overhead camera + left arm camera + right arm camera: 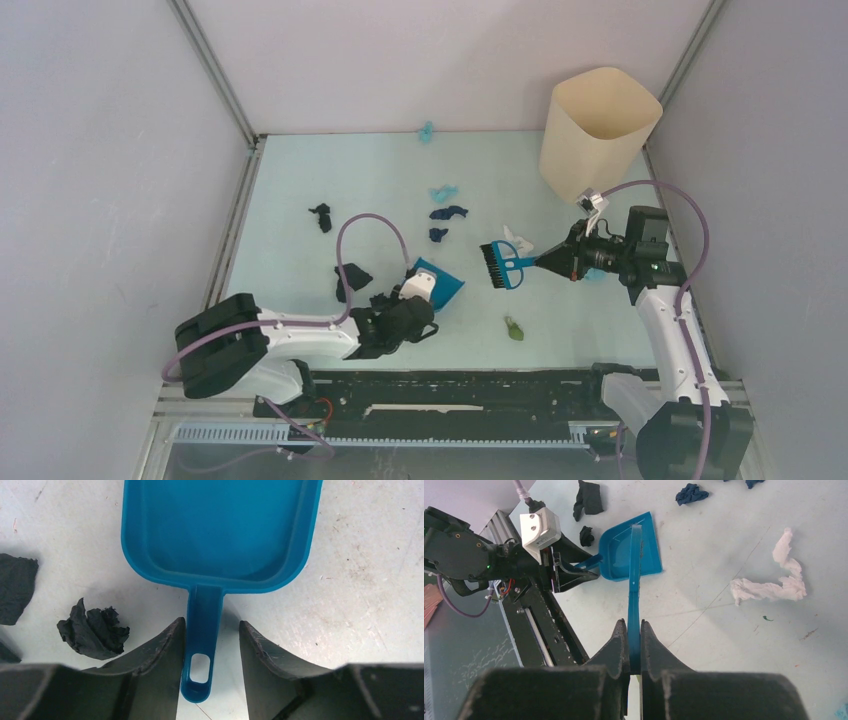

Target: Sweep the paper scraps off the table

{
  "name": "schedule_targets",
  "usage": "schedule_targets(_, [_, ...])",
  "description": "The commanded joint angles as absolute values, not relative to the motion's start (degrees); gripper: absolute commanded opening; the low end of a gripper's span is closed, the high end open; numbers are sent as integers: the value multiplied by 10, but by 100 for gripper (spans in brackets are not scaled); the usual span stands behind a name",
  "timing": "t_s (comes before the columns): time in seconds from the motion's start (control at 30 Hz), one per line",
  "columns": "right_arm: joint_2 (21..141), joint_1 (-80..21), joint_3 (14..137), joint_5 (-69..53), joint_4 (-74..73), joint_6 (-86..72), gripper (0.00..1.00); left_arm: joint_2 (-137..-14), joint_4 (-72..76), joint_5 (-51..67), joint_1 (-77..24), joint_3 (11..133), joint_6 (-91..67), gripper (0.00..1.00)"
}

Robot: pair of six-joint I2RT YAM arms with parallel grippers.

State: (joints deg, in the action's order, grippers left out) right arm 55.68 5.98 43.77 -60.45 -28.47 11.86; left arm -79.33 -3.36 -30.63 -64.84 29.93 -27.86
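Paper scraps lie scattered on the pale green table (pixel 290 170): black ones (pixel 321 215) (pixel 352 277), navy ones (pixel 448 212), light blue ones (pixel 443 191), a white one (pixel 515 240) and a greenish one (pixel 515 328). My left gripper (pixel 211 622) is open around the handle of the blue dustpan (pixel 220 530). Its left finger touches the handle and a gap shows at the right finger. A black scrap (pixel 92 628) lies just left of it. My right gripper (pixel 634 622) is shut on the blue hand brush (pixel 634 595), held above the table with its bristles (pixel 492 265) toward the dustpan (pixel 442 283).
A tall beige bin (pixel 597 130) stands at the back right corner. Metal rails edge the table, and a black rail (pixel 549 630) runs along its near side by the arm bases. One light blue scrap (pixel 426 131) lies by the back wall.
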Motion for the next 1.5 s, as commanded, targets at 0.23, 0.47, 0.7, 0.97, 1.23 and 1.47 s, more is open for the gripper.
schedule_targets(0.23, [562, 55, 435, -604, -272, 125, 0, -739, -3, -295, -645, 231, -267, 39])
schedule_targets(0.47, [558, 57, 436, -601, -277, 129, 0, -714, -91, -296, -653, 286, -269, 29])
schedule_targets(0.7, [559, 74, 440, -590, -283, 136, 0, -601, -321, -290, -690, 421, -278, 21])
schedule_targets(0.97, [549, 16, 584, -447, -527, 327, 0, -581, -396, -340, -674, 555, -193, 0])
schedule_targets(1.23, [640, -129, 622, -350, -723, 444, 0, -597, -295, -342, -597, 508, -150, 0])
schedule_targets(1.47, [760, -203, 630, -313, -732, 451, 0, -523, -212, -274, -556, 449, -113, 0])
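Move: Between the left hand's half-open fingers stands the dustpan handle, about 1 cm left and 1 cm below, its pan some 7 cm ahead and 5 cm right; a black scrap lies 6 cm left and 2 cm ahead. Below the right hand, which already holds the brush, the green scrap is about 7 cm back, 8 cm left and 19 cm down; the white scrap is roughly 10 cm ahead and 6 cm left. Closing on the dustpan handle, the left fingers pinch it, then the hand whips it up about 19 cm, drawing slightly back, and sinks some 5 cm while going forward and left. The right hand, still gripping the brush, waits, lifts briefly, then swings back about 7 cm and down towards the green scrap, its fingers tipping to point left and steeply down. ##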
